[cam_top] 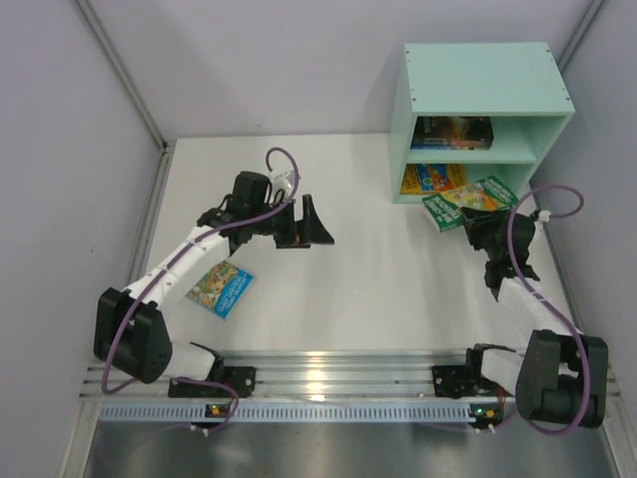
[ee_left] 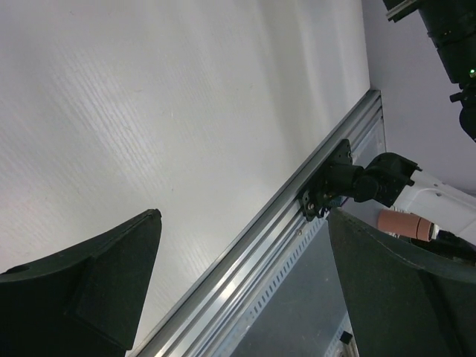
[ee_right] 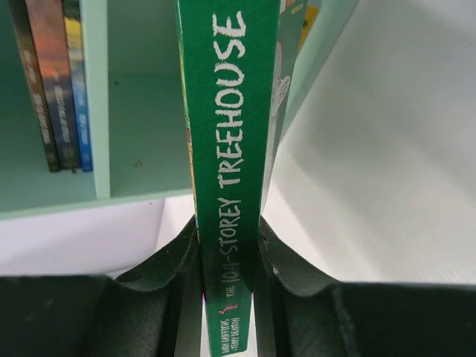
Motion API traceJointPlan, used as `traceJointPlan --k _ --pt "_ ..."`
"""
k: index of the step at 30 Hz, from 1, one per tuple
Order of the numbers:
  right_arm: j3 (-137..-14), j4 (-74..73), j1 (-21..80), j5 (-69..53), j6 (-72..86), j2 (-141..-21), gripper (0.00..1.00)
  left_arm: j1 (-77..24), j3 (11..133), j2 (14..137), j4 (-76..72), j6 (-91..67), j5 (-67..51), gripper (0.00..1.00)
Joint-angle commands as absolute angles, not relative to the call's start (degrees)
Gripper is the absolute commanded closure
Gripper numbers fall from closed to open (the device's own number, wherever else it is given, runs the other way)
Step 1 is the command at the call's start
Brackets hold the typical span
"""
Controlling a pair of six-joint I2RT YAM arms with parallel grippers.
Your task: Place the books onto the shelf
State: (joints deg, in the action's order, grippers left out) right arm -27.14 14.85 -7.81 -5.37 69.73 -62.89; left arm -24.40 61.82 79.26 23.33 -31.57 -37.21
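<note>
The mint-green shelf (cam_top: 478, 75) stands at the back right. Dark books (cam_top: 453, 131) lie in its upper compartment and an orange-yellow book (cam_top: 430, 178) in the lower one. My right gripper (cam_top: 476, 224) is shut on a green book (cam_top: 466, 200), held just in front of the lower compartment. The right wrist view has this green book's spine (ee_right: 230, 149) clamped between both fingers (ee_right: 167, 268), with several book spines (ee_right: 56, 82) in the shelf (ee_right: 141, 104) to the left. A light-blue book (cam_top: 221, 288) lies on the table at the left. My left gripper (cam_top: 307, 227) hovers open above the table's middle, empty (ee_left: 242, 253).
An aluminium rail (cam_top: 328, 373) runs along the near table edge, holding both arm bases. White walls close in the table on the left, back and right. In the left wrist view, the rail (ee_left: 282, 216) and the right arm's base (ee_left: 357, 182) show beyond the fingers.
</note>
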Motion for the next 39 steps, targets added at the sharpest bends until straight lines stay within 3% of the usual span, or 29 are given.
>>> traceJointPlan --k 1,19,39 --pt "-30.6 31.5 -8.7 -0.3 72.9 -64.5 1.0 -24.0 64.2 78.5 19.9 -30.1 -40.1 0.01" --pt "-36.6 57.6 -4.3 6.1 79.3 -87.8 1.0 -23.6 63.5 78.5 11.3 -35.0 -45.6 0.01" --pt "-50.7 57.4 4.9 11.2 81.9 -110.7 1.0 -23.6 63.3 79.9 11.4 -34.5 -47.0 0.01"
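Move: In the shelf's lower compartment, the yellow book that the held green Treehouse book is taken over lies flat some 24 cm ahead of the right hand, 6 cm to its left and 11 cm lower. The book stack on the upper board is also about 24 cm ahead, 5 cm left, but 6 cm higher; the shelf's left wall stands roughly 10 cm left of the yellow book. From the left hand the yellow book is about 32 cm ahead, 33 cm right and 16 cm down. Carrying the green book by its spine, the right hand drives forward about 16 cm into the lower compartment, drifting slightly right at first, then some 6 cm left. It stays nearly level until late, then sinks roughly 5 cm over the yellow book; the wrist turns about 10 degrees clockwise and the grip holds. The empty, open left hand rises about 4 cm. ##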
